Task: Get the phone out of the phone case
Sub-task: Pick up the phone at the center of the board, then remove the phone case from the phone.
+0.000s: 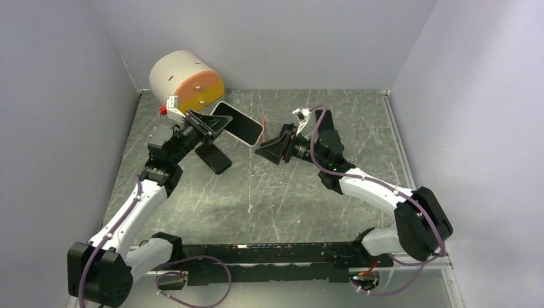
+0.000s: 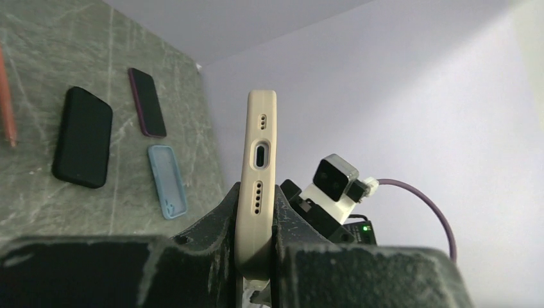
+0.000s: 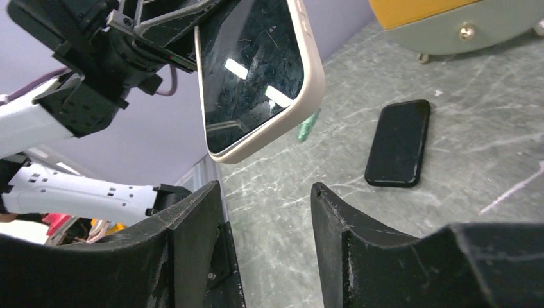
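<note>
A phone with a dark, scratched screen (image 3: 253,70) sits in a cream case (image 1: 242,126). My left gripper (image 1: 215,124) is shut on one end of it and holds it above the table, tilted. In the left wrist view the case's bottom edge (image 2: 259,160), with its port and speaker holes, stands pinched between my left gripper's (image 2: 256,231) fingers. My right gripper (image 1: 264,151) is open and empty, close to the free end of the case and apart from it. In the right wrist view my right gripper's (image 3: 266,199) jaws gape just below the case's corner (image 3: 310,83).
A black phone (image 1: 213,158) lies on the table under the held one, also in the right wrist view (image 3: 399,142). A white and orange drum (image 1: 186,79) stands at the back left. The left wrist view shows a black phone (image 2: 82,136), a maroon phone (image 2: 147,102) and a blue case (image 2: 168,181).
</note>
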### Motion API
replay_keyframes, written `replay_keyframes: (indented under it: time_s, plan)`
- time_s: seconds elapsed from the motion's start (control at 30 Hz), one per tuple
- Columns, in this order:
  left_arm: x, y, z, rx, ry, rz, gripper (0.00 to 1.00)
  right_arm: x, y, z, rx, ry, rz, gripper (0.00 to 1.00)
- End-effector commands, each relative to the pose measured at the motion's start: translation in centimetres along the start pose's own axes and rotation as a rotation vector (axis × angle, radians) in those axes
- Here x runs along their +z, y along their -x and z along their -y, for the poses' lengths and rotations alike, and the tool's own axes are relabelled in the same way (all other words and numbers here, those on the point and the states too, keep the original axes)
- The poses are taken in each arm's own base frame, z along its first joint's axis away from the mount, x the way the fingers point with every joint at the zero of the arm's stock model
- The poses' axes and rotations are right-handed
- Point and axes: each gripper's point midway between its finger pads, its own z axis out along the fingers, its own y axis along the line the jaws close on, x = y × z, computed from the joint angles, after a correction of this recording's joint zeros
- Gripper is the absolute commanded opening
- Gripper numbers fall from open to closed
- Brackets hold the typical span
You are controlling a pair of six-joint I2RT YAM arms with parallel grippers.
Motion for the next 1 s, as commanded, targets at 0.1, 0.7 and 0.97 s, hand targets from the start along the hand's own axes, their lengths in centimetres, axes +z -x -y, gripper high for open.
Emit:
replay_keyframes:
  time_s: [0.1,0.7,0.97]
  plan:
    - [-0.5,0.4,4.1,-0.069,-0.173,-0.001,0.02,0.8,3.4,-4.6,-0.114,0.211,0.078,0.53]
    - [0.2,-1.2,4.1,-0.154,-0.211,-0.115,0.03,1.3,4.0,-5.7,-0.158,0.292,0.114,0.33]
    - [0.2,-2.2,4.3,-0.199,-0.272,-0.188,0.02,1.4,4.0,-4.1,-0.249,0.268,0.102,0.16]
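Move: The phone in its beige case is already in the left hand, its middle about 5 cm right of and 2 cm below that hand, level fore-and-aft. From the open right hand the phone's middle lies some 6 cm ahead, 8 cm left and 4 cm up; its near free corner is only 3 cm left and 1 cm up. On the table, about 25 cm below the right hand, a black phone lies 17 cm ahead and 20 cm left, a black-cased phone 26 cm ahead and 8 cm right. Upward about 3.5 cm, with a little drift left, the right hand comes to the phone's near free corner, its fingers tilting up slightly, then closes and pinches the cased corner between its fingertips. The left hand keeps its grip and rolls the phone some 12 degrees, right side rising, while swinging it clockwise and shifting about 1.5 cm right to meet the fingers. ##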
